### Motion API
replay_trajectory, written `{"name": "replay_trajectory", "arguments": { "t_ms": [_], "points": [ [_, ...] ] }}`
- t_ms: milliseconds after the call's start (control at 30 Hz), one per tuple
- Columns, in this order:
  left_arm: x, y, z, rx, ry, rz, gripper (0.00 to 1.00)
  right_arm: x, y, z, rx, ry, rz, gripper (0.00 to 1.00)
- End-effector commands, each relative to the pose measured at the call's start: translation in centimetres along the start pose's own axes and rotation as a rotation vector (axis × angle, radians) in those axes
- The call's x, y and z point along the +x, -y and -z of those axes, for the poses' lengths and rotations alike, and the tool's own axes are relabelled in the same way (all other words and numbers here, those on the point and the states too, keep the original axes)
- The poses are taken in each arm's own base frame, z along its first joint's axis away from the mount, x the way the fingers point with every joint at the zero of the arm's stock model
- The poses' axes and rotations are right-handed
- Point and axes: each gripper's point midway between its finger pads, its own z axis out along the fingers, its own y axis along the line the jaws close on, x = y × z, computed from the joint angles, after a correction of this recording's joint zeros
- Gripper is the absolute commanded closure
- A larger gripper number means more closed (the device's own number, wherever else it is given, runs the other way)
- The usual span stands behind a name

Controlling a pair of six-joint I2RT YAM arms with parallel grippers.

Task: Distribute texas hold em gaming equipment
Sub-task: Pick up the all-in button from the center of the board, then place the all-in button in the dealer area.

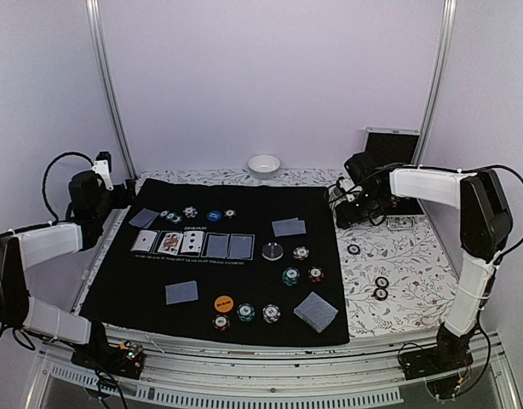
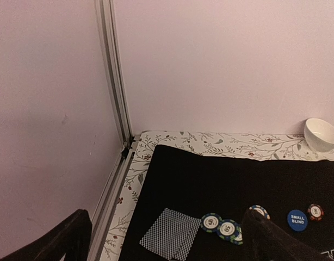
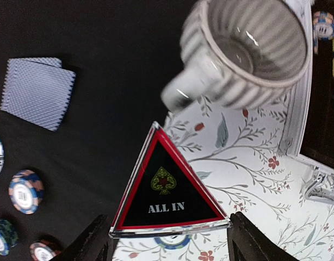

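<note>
My right gripper (image 3: 168,239) is shut on the red triangular "ALL IN" marker (image 3: 166,187), its base corners pinched between both fingers, held above the mat's right edge and a blue-edged chip (image 3: 172,243). In the top view this gripper (image 1: 351,209) is at the back right. My left gripper (image 2: 167,239) hangs open over the back left of the mat, above a face-down card pair (image 2: 172,234) and green chips (image 2: 211,222). On the black mat (image 1: 117,281) lie a card row (image 1: 192,244), a deck (image 1: 316,311), chips (image 1: 290,276), an orange disc (image 1: 224,302) and a blue disc (image 1: 214,216).
A ribbed ceramic mug (image 3: 248,54) stands just beyond the marker on the floral cloth. A white bowl (image 1: 264,164) sits at the back centre. An open case (image 1: 389,141) is at the back right. Loose chips (image 1: 381,288) lie on the cloth right of the mat.
</note>
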Motion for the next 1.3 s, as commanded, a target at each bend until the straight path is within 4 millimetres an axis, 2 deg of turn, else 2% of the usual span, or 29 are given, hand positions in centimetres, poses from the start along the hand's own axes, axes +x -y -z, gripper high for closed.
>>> {"name": "replay_trajectory", "arguments": {
  "t_ms": [0, 133, 233, 300, 400, 567, 833, 1067, 1267],
  "points": [
    [-1.3, -0.4, -0.1, -0.002, 0.025, -0.007, 0.02, -2.8, -4.7, 5.0, -0.049, 0.114, 0.060, 0.56],
    [-1.5, -0.3, 0.0, 0.000, 0.028, -0.005, 0.02, -2.4, -13.2, 6.8, -0.166, 0.144, 0.203, 0.56],
    [-1.5, -0.3, 0.0, 0.000, 0.028, -0.005, 0.02, -1.0, -19.1, 7.4, -0.220, 0.138, 0.317, 0.56],
    [-1.6, -0.3, 0.0, 0.002, 0.029, -0.004, 0.02, 0.4, -22.3, 7.2, -0.235, 0.114, 0.393, 0.56],
    [-1.7, -0.2, 0.0, 0.007, 0.032, -0.003, 0.02, 2.3, -24.8, 6.0, -0.235, 0.061, 0.458, 0.56],
    [-1.9, -0.1, 0.2, 0.016, 0.038, 0.001, 0.02, 4.4, -26.7, 3.3, -0.272, -0.015, 0.495, 0.57],
    [-1.9, -0.2, 0.2, 0.014, 0.038, 0.001, 0.02, 5.3, -27.3, 0.6, -0.263, -0.074, 0.528, 0.57],
    [-2.0, -0.2, 0.3, 0.011, 0.039, 0.000, 0.02, 5.1, -26.8, -0.4, -0.224, -0.093, 0.523, 0.55],
    [-2.1, -0.2, 0.3, 0.011, 0.041, 0.000, 0.02, 5.1, -25.1, -1.2, -0.182, -0.129, 0.481, 0.54]
  ]
}}
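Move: The right hand already holds the all-in button; the open board spot it heads for lies about 14 cm back, 23 cm left and 7 cm below. Nearest that spot, the green chips are 14 cm back and 18 cm left of the hand, the dealer button 5 cm back and 22 cm left. From the idle left hand the spot is about 14 cm back, 44 cm right and 22 cm below. Right hand carries the all-in button 23 cm left and 14 cm back, arcing up then down, turning 30° counter-clockwise. ##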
